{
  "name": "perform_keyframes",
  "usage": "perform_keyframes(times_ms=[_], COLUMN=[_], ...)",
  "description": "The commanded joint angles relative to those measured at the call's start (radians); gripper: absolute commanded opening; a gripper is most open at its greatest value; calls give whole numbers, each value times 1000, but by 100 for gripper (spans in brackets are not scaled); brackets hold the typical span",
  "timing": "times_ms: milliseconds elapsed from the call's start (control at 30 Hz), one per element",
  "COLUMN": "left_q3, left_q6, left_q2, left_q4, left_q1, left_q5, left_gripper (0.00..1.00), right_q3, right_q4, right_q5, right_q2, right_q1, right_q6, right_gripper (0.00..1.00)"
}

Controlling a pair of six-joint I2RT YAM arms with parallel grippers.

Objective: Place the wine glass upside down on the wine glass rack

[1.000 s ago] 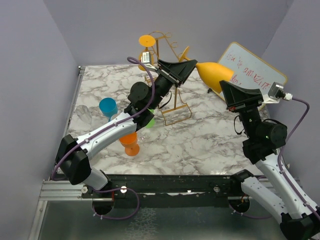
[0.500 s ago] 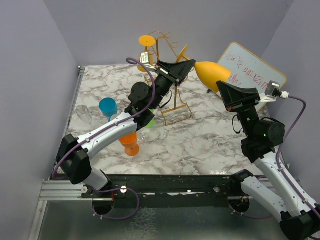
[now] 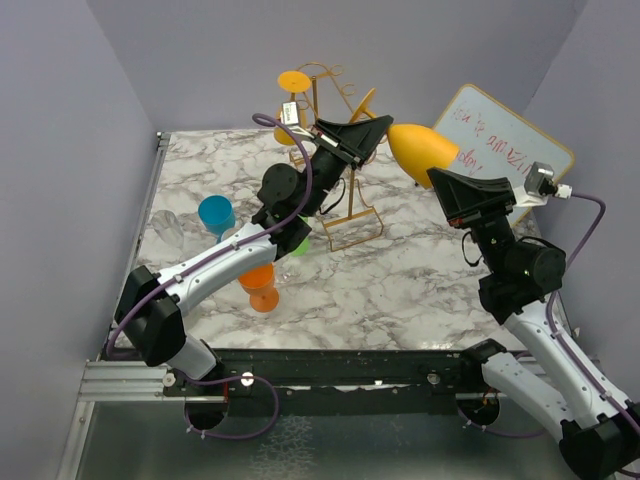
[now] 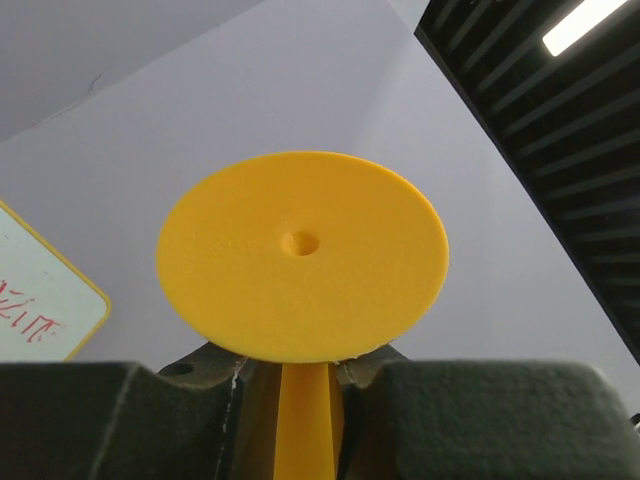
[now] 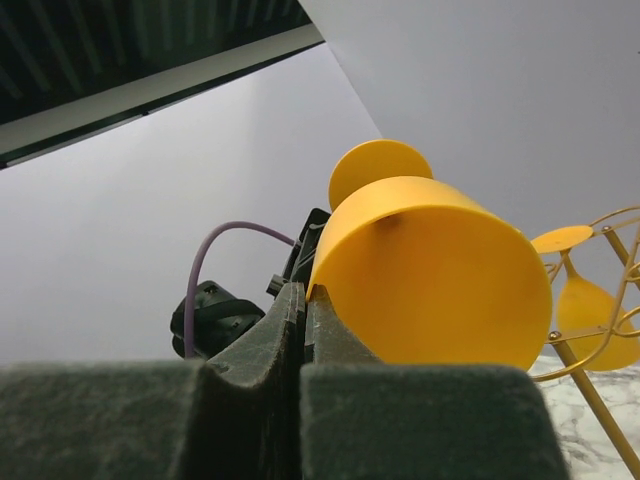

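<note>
A yellow wine glass (image 3: 422,150) is held in the air, lying roughly sideways between my two grippers. My left gripper (image 3: 364,135) is shut on its stem (image 4: 305,420), just below the round foot (image 4: 300,255). My right gripper (image 3: 452,188) is shut on the rim of its bowl (image 5: 430,270); the rim is pinched between the fingers (image 5: 285,330). The golden wire wine glass rack (image 3: 322,110) stands behind my left gripper, its rectangular base (image 3: 352,228) on the table. Another yellow glass (image 5: 588,305) hangs upside down on it, its foot (image 3: 293,82) on top.
A blue glass (image 3: 215,213), an orange glass (image 3: 260,285), a green glass (image 3: 298,243) half hidden under the left arm and a clear glass (image 3: 168,228) stand at the left. A whiteboard (image 3: 505,135) leans at the back right. Grey walls enclose the marble table (image 3: 400,280).
My right gripper and the yellow glass's bowl have shifted slightly left, toward the rack. My left gripper has hardly moved.
</note>
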Motion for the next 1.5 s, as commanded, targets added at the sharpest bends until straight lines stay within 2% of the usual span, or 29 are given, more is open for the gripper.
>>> perform_keyframes(times_ms=[0, 100, 233, 400, 467, 567, 733, 933, 1033, 1200, 1300, 1467], left_q3=[28, 16, 6, -4, -7, 17, 73, 200, 255, 302, 332, 335], left_q6=[3, 26, 88, 232, 292, 358, 411, 457, 507, 594, 739, 939], left_q2=[2, -10, -28, -57, -75, -99, -129, -128, -139, -159, -153, -119], left_q4=[58, 58, 58, 56, 44, -21, -169, -466, -648, -823, -930, -1001], left_q1=[-2, -2, -2, 0, 9, 53, 151, 317, 414, 571, 611, 624], left_q5=[12, 3, -2, -13, -11, 42, 184, 371, 383, 445, 438, 421], left_gripper=[16, 0, 0, 0, 0, 0, 0, 0, 0, 0, 0, 0], right_q3=[-1, 2, 17, 40, 39, 42, 51, 64, 59, 56, 56, 49], right_q4=[53, 34, -38, -165, -197, -253, -315, -410, -442, -498, -531, -549], right_q5=[-113, -112, -94, -62, -44, -22, -18, -2, 8, 21, 27, 24], right_q2=[10, 8, 0, -21, -38, -68, -107, -151, -175, -206, -211, -206], right_q1=[4, 4, 4, 3, 3, 4, 3, 3, 4, 3, 3, 3], right_q6=[14, 10, 14, 8, 1, -22, -59, -94, -91, -105, -116, -118], right_gripper=[1, 1, 2, 45, 56, 64, 66, 66, 66, 66, 66, 66])
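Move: The left hand has its fingers around the wine glass's stem; the rack's top frame lies about 17 cm ahead, 7 cm to its left and 12 cm lower. The already hung glass is about 25 cm ahead, 15 cm to the left and 12 cm below that hand. From the right hand, shut on the bowl's rim, the top frame is some 26 cm ahead, 15 cm left and 10 cm lower. The left fingers close the last bit onto the stem while the right hand opens wide, lets go of the rim and dips about 4 cm. The left hand then swings some 21 cm left and 10 cm forward, rising slightly before sinking, towards the left side of the hung glass, its left side rolling up some 50 degrees as it turns counter-clockwise, bringing the bowl down. ##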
